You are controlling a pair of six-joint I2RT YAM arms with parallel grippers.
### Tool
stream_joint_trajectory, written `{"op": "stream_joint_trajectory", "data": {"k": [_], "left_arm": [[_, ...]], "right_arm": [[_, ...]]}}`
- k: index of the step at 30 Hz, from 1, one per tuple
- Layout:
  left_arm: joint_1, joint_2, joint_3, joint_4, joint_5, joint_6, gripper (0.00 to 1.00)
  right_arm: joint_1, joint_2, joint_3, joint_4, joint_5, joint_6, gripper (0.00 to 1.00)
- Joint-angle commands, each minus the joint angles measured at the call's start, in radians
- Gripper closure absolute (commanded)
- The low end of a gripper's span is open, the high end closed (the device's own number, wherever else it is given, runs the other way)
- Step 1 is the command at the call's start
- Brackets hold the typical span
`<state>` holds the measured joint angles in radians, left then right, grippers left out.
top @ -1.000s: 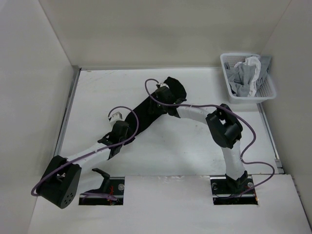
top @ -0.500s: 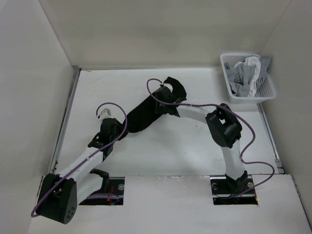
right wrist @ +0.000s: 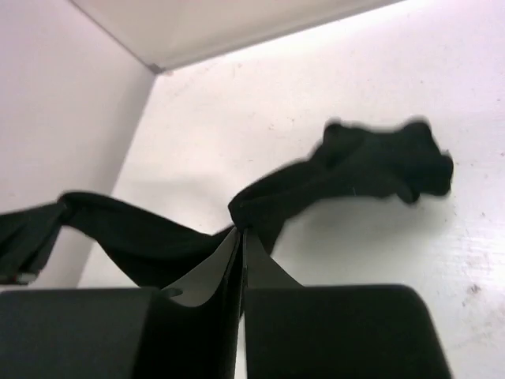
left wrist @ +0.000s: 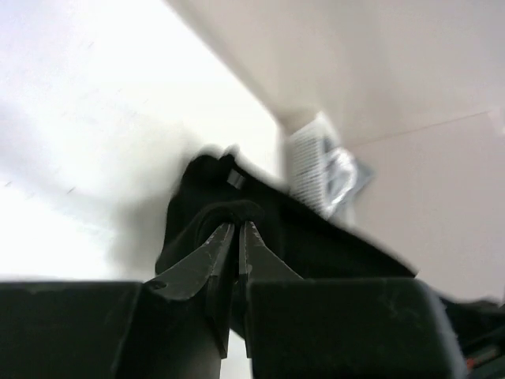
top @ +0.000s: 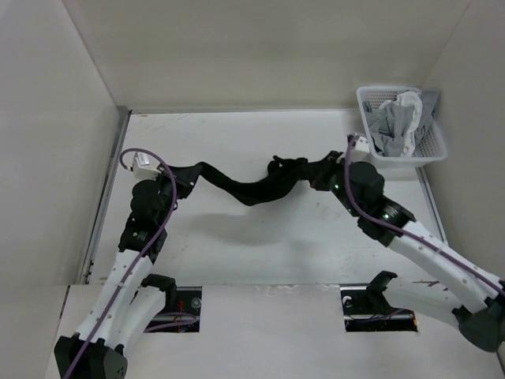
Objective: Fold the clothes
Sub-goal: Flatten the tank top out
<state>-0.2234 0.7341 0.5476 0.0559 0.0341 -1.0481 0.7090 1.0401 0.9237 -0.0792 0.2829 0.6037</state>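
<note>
The clothes [top: 254,190], one plain black garment, hang in a sagging band above the white table [top: 260,245], pulled out between my two grippers. My left gripper [top: 188,174] is shut on the garment's left end. My right gripper [top: 325,176] is shut on its right end, next to a bunched lump. In the left wrist view the jaws [left wrist: 237,225] pinch a fold of black cloth [left wrist: 316,237]. In the right wrist view the gripper [right wrist: 241,230] is closed on a black fold [right wrist: 260,207], and the cloth runs off to both sides.
A white basket [top: 434,148] with light grey and white garments [top: 397,118] stands at the back right corner, close to my right wrist. White walls enclose the table on the left, back and right. Purple cables loop along both arms.
The right gripper has shut on the garment. Both arms have swung apart, left leftward and right rightward, stretching the bunched black cloth into a long band.
</note>
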Motion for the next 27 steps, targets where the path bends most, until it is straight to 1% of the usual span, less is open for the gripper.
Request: {"op": "stream_joint_trajectory", "data": {"k": [1,2,4,6,8,9,10,13,14,16,17,18,20,21,22,24,27], "left_arm": [[0.023,-0.022,0.078,0.022,0.015,-0.069,0.99],[0.026,-0.003,0.093,0.034,0.006,-0.082,0.99],[0.025,0.065,0.116,0.094,-0.002,-0.116,0.99],[0.029,0.16,0.146,0.169,0.01,-0.16,0.99],[0.046,0.264,0.198,0.228,0.013,-0.188,0.99],[0.071,0.395,0.332,0.272,0.03,-0.214,1.0],[0.072,0.407,0.348,0.274,0.033,-0.217,1.0],[0.106,0.534,0.585,0.274,0.087,-0.248,1.0],[0.112,0.553,0.654,0.268,0.11,-0.253,1.0],[0.14,0.554,0.762,0.253,0.139,-0.254,1.0],[0.155,0.538,0.79,0.248,0.142,-0.25,1.0],[0.164,0.512,0.799,0.252,0.144,-0.245,1.0],[0.172,0.461,0.784,0.259,0.138,-0.224,1.0],[0.161,0.43,0.755,0.265,0.135,-0.213,1.0],[0.155,0.403,0.717,0.274,0.13,-0.21,1.0],[0.143,0.341,0.593,0.291,0.13,-0.217,1.0],[0.129,0.234,0.335,0.289,0.128,-0.254,0.99]], "right_arm": [[0.007,-0.133,-0.089,-0.037,0.016,0.04,0.96],[-0.007,-0.152,-0.095,-0.037,0.006,0.044,0.95],[-0.053,-0.126,-0.068,-0.042,-0.023,0.041,0.95],[-0.087,-0.045,-0.019,-0.007,-0.082,0.03,0.96],[-0.145,0.068,0.053,0.073,-0.138,0.008,0.96],[-0.226,0.242,0.231,0.117,-0.236,0.007,0.97],[-0.233,0.261,0.254,0.119,-0.246,0.007,0.97],[-0.289,0.453,0.578,0.072,-0.324,0.013,0.98],[-0.299,0.489,0.684,0.038,-0.336,0.013,0.98],[-0.297,0.515,0.832,-0.013,-0.341,0.001,0.98],[-0.296,0.505,0.871,-0.022,-0.338,-0.008,0.98],[-0.297,0.482,0.874,-0.016,-0.332,-0.016,0.98],[-0.293,0.418,0.789,0.019,-0.315,-0.021,0.97],[-0.285,0.369,0.694,0.048,-0.306,-0.013,0.97],[-0.271,0.316,0.578,0.089,-0.294,-0.004,0.97],[-0.239,0.206,0.3,0.18,-0.26,0.036,0.96],[-0.207,0.088,-0.09,0.294,-0.206,0.141,0.94]]}}
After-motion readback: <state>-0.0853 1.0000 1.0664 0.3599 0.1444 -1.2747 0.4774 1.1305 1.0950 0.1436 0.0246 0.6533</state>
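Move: Slung between the two shut grippers, the tank top has its sagging middle about 17 cm to the left hand's right, 3 cm back and 8 cm below it. From the right hand that middle is some 15 cm to the left, 3 cm back and 11 cm below. Its loose end hangs roughly 9 cm left, 5 cm ahead and 10 cm below the right hand; the white basket stands about 29 cm right, 23 cm ahead and 22 cm lower. Flinging the tank top outward, both hands keep their pinch on it and thrust forward some 15 cm, the right after a small dip back, then swing steeply up and draw back about 10 cm. The left ends some 26 cm higher, tipped up about 30 degrees; the right tips up less and ends about 14 cm higher, already sinking. ##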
